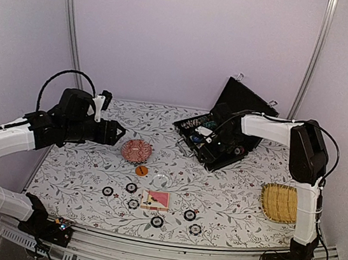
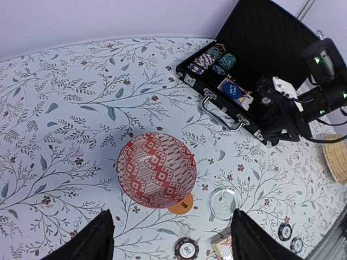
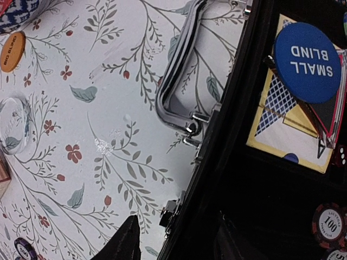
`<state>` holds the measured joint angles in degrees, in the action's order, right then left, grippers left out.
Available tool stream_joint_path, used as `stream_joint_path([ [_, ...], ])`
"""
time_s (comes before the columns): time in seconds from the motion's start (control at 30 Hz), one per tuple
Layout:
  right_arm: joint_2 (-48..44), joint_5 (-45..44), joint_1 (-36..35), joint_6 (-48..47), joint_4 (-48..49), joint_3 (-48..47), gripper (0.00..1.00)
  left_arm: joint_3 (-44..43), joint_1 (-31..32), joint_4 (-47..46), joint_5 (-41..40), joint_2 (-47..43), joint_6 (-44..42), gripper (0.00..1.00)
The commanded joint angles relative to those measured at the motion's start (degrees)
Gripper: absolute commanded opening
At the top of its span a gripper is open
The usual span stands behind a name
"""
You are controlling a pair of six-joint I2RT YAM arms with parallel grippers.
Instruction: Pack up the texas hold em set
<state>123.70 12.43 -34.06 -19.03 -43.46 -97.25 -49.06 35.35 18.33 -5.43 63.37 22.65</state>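
Observation:
The black briefcase [image 1: 229, 127] lies open at the back right, lid up, with chip rows [image 2: 214, 57], a blue "SMALL BLIND" disc [image 3: 307, 62] and cards inside. My right gripper [image 1: 213, 147] [image 3: 181, 244] is open, straddling the case's front wall beside the silver handle [image 3: 176, 81], one finger over the table and one inside. Several loose chips [image 1: 131, 188] [image 2: 187, 249], the orange disc [image 1: 141, 170] [image 2: 181, 206] and the red-pink card deck [image 1: 156, 199] lie on the table at front centre. My left gripper [image 1: 112, 133] [image 2: 173, 244] hangs open and empty above them.
A pink patterned bowl [image 1: 136, 151] [image 2: 156, 170] sits just behind the orange disc, partly over it in the left wrist view. A clear round disc [image 1: 160, 179] [image 2: 223, 203] lies right of it. The yellow woven tray [image 1: 280, 202] stands at the right edge.

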Motion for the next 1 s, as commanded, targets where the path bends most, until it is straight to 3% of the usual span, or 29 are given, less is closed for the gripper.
stream_joint_path([
  [0.0,3.4,-0.9,0.3,0.4,0.6,-3.3,0.47,0.5,0.9,-0.6,0.2,-0.1,0.5,0.75],
  [0.23,5.8,1.1,0.2,0.0,-0.6,-4.9,0.33,0.3,0.9,-0.6,0.3,-0.4,0.5,0.75],
  [0.5,3.1,5.7,0.1,-6.1,-1.3,1.7,0.21,0.1,1.0,-1.2,1.5,-0.1,1.6,0.75],
  [0.97,-6.5,5.9,-1.1,-18.7,-4.4,17.3,0.14,-0.4,1.6,-1.1,1.6,1.2,0.8,0.75],
])
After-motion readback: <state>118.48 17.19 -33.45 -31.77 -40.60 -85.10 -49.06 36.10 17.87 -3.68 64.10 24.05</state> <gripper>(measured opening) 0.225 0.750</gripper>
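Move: The case's front wall, by the right latch, lies just about 1 cm ahead of the right hand, 1 cm to its left and 2 cm below, already between the open fingers. The case handle is roughly 8 cm ahead and 7 cm left of that hand, the small blind button in the case some 12 cm ahead and 3 cm left, and the clear disc about 9 cm back and 14 cm left. From the left hand, the front wall is about 9 cm ahead, 26 cm right and 18 cm down. The right hand sinks about 2 cm over the case's front wall, easing some 1 cm forward and left, and its half-open fingers close to pinch the wall by the right latch. Keeping that grip at the same height, it drags the wall back towards the robot by about 5 cm and some 3 cm to the right, turning about 13 degrees counter-clockwise. ##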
